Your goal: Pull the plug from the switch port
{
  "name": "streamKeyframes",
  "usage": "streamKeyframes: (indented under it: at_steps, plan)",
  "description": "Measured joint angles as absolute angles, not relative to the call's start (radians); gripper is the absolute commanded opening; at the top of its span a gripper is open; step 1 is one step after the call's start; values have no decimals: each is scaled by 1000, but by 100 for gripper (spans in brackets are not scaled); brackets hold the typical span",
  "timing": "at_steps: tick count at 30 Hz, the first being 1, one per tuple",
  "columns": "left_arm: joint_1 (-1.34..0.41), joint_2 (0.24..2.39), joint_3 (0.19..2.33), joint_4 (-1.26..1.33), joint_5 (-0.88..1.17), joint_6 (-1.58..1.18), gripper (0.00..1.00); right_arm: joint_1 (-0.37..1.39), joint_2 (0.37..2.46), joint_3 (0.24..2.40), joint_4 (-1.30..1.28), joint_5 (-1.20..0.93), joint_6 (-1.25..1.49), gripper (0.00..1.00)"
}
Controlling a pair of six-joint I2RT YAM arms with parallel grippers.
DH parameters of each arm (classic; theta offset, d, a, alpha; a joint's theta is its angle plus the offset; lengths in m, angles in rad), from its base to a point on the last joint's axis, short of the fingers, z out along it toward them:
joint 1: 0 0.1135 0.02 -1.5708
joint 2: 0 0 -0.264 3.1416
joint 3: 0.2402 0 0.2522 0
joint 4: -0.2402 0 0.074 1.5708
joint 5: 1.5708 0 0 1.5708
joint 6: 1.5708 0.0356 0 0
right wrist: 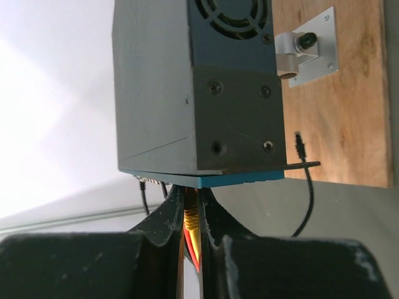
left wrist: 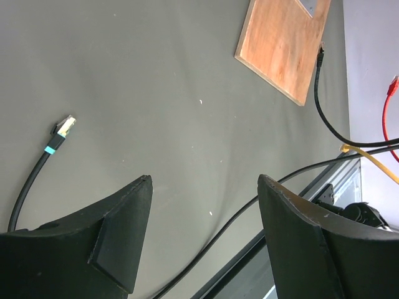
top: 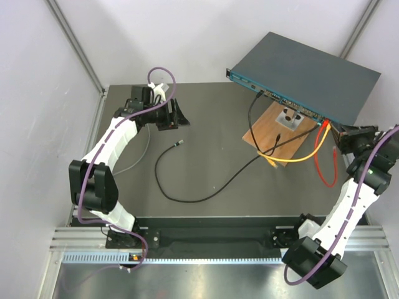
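Note:
The switch (top: 312,71) is a dark grey-blue box at the back right, its teal socket face (top: 280,96) turned toward the table. In the right wrist view its end (right wrist: 193,93) fills the upper frame. My right gripper (right wrist: 192,196) is pressed up against the teal face and is shut on a yellow plug (right wrist: 192,218), with a red cable right beside it. From above, that gripper (top: 338,132) sits at the switch's right end where the yellow cable (top: 299,157) and red cable (top: 319,165) go in. My left gripper (top: 177,118) hangs open over bare mat at the far left, holding nothing.
A small brown wooden board (top: 277,132) with a metal bracket (top: 290,117) lies in front of the switch. A black cable (top: 187,198) curls over the mat's middle, its loose plug (left wrist: 62,128) lying free. Another black cable (top: 252,109) is plugged in further left.

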State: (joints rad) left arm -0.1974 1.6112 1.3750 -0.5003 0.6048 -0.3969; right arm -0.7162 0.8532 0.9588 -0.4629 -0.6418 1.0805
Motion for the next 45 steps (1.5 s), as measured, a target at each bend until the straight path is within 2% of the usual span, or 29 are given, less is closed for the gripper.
streamKeyframes:
  at_steps: [6, 11, 18, 33, 40, 45]
  plan:
    - [-197, 1608, 1364, -500, 605, -396, 73, -714, 881, 1036, -570, -642, 921, 0]
    - [-197, 1603, 1348, -500, 605, -394, 73, -717, 864, 1006, -525, -675, 874, 0]
    - [-197, 1596, 1348, -500, 605, -394, 73, -751, 775, 844, -307, -739, 982, 0]
    - [-197, 1579, 1347, -500, 606, -391, 73, -811, 757, 820, -315, -806, 1033, 0]
    - [-197, 1579, 1345, -500, 610, -392, 73, -841, 749, 841, -373, -864, 1024, 0]
    - [-197, 1579, 1341, -500, 610, -391, 73, -855, 734, 839, -525, -936, 971, 1]
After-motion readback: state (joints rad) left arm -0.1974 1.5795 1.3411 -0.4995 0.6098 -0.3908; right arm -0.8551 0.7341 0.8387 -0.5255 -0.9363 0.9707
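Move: The yellow plug, still in its switch port, is right at my right hand's shut fingertips, about 1 cm ahead and 1 cm left. The red plug sits roughly 2 cm ahead and 2 cm left of my right hand, and the switch's right front corner is some 7 cm to the right and 1 cm back. From my left hand the yellow plug lies about 50 cm right, 8 cm back and 10 cm higher. With my right fingers already pinching the yellow plug, I work it while drawing back slowly from the switch: first I roll about 10 degrees, left side down, then roll partly back and tip the fingers slightly up. After nearly 2 cm of pull I come free quickly back, left and down, ending some 5 cm away with the empty fingers fully shut. ##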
